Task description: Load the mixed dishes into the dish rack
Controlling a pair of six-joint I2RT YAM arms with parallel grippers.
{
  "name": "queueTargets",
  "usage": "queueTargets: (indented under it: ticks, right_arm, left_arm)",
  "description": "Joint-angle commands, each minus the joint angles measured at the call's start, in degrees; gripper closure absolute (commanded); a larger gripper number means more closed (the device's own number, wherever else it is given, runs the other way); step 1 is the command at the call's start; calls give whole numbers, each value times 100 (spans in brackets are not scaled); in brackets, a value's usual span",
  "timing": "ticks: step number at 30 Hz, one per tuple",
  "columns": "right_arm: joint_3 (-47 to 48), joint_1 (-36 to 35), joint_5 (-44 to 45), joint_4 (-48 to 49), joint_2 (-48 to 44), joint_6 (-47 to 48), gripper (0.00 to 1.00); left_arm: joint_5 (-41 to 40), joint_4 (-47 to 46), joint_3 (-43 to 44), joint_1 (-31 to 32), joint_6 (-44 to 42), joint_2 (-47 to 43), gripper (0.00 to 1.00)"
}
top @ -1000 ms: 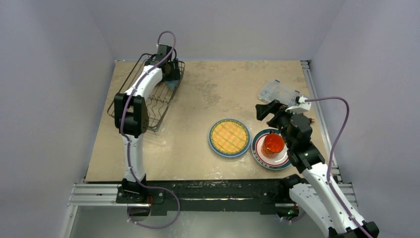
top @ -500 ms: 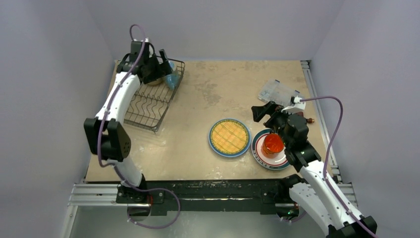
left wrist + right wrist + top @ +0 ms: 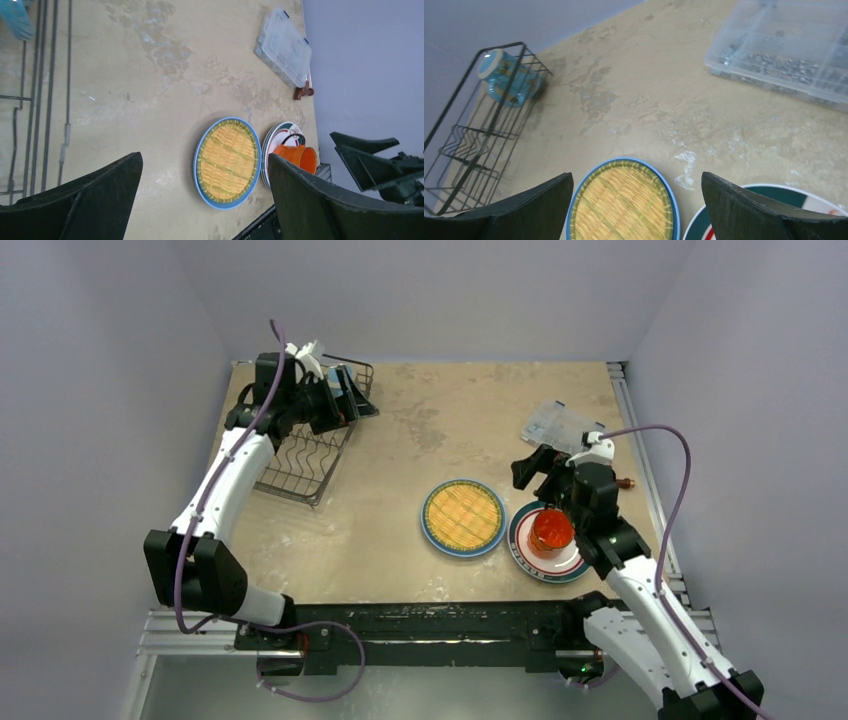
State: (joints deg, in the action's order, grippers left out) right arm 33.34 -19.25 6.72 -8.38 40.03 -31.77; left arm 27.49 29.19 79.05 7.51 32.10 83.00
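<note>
The black wire dish rack (image 3: 298, 462) stands at the far left. A blue mug (image 3: 506, 77) stands upside down in the rack's far corner, with nothing holding it. My left gripper (image 3: 352, 405) hovers open beside that corner; its camera looks across the table. On the table lie a yellow woven plate (image 3: 462, 517) and a white teal-rimmed plate (image 3: 570, 562) with an orange cup (image 3: 551, 530) on it. Just behind the cup hangs my right gripper (image 3: 535, 468), open and empty, above the gap between the two plates. The wrist views show each gripper, left (image 3: 205, 160) and right (image 3: 636, 177), with jaws wide apart.
A clear plastic compartment box (image 3: 560, 425) sits at the far right, with a small reddish-brown piece (image 3: 625, 482) near the table's right edge. White walls close in on three sides. Bare tabletop (image 3: 440, 420) lies between the rack and the plates.
My left gripper has opened and drawn back from the mug, which stays in the rack; the left arm has swung out to the left. The right gripper has shifted only slightly.
</note>
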Motion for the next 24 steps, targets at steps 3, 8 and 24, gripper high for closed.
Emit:
queueTargets:
  ticks: [3, 8, 24]
  right_arm:
    - [1608, -8, 1086, -2263, 1264, -754, 1]
    - [2277, -7, 1240, -3588, 2237, -1178, 1]
    - [1214, -55, 725, -3176, 2638, -968, 48]
  left_arm:
    - [531, -53, 0, 268, -245, -88, 5]
    - [650, -291, -225, 328, -66, -196, 4]
    - [1488, -443, -201, 770, 321, 225, 6]
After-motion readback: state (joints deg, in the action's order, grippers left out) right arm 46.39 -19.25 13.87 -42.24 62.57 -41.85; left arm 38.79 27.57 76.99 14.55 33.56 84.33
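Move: Sitting on the stacked plates, the orange mug is about 7 cm back and 7 cm to the right of the open right hand, its middle some 15 cm below. The plates lie directly under the mug. The woven basket lies roughly 20 cm left of the mug and 3 cm farther out; the clear plastic box is about 23 cm beyond the mug. From the left hand, the mug is some 43 cm right, 16 cm back and 20 cm lower. Tipping down some 40 degrees as it goes, the right hand eases forward a little, then sinks about 11 cm, drawing back and slightly right onto the orange mug's left rim; its wide-open fingers close to about half, one over the mouth, one outside the wall. The open left hand swings right and somewhat back, away from the rack, turning clockwise. ##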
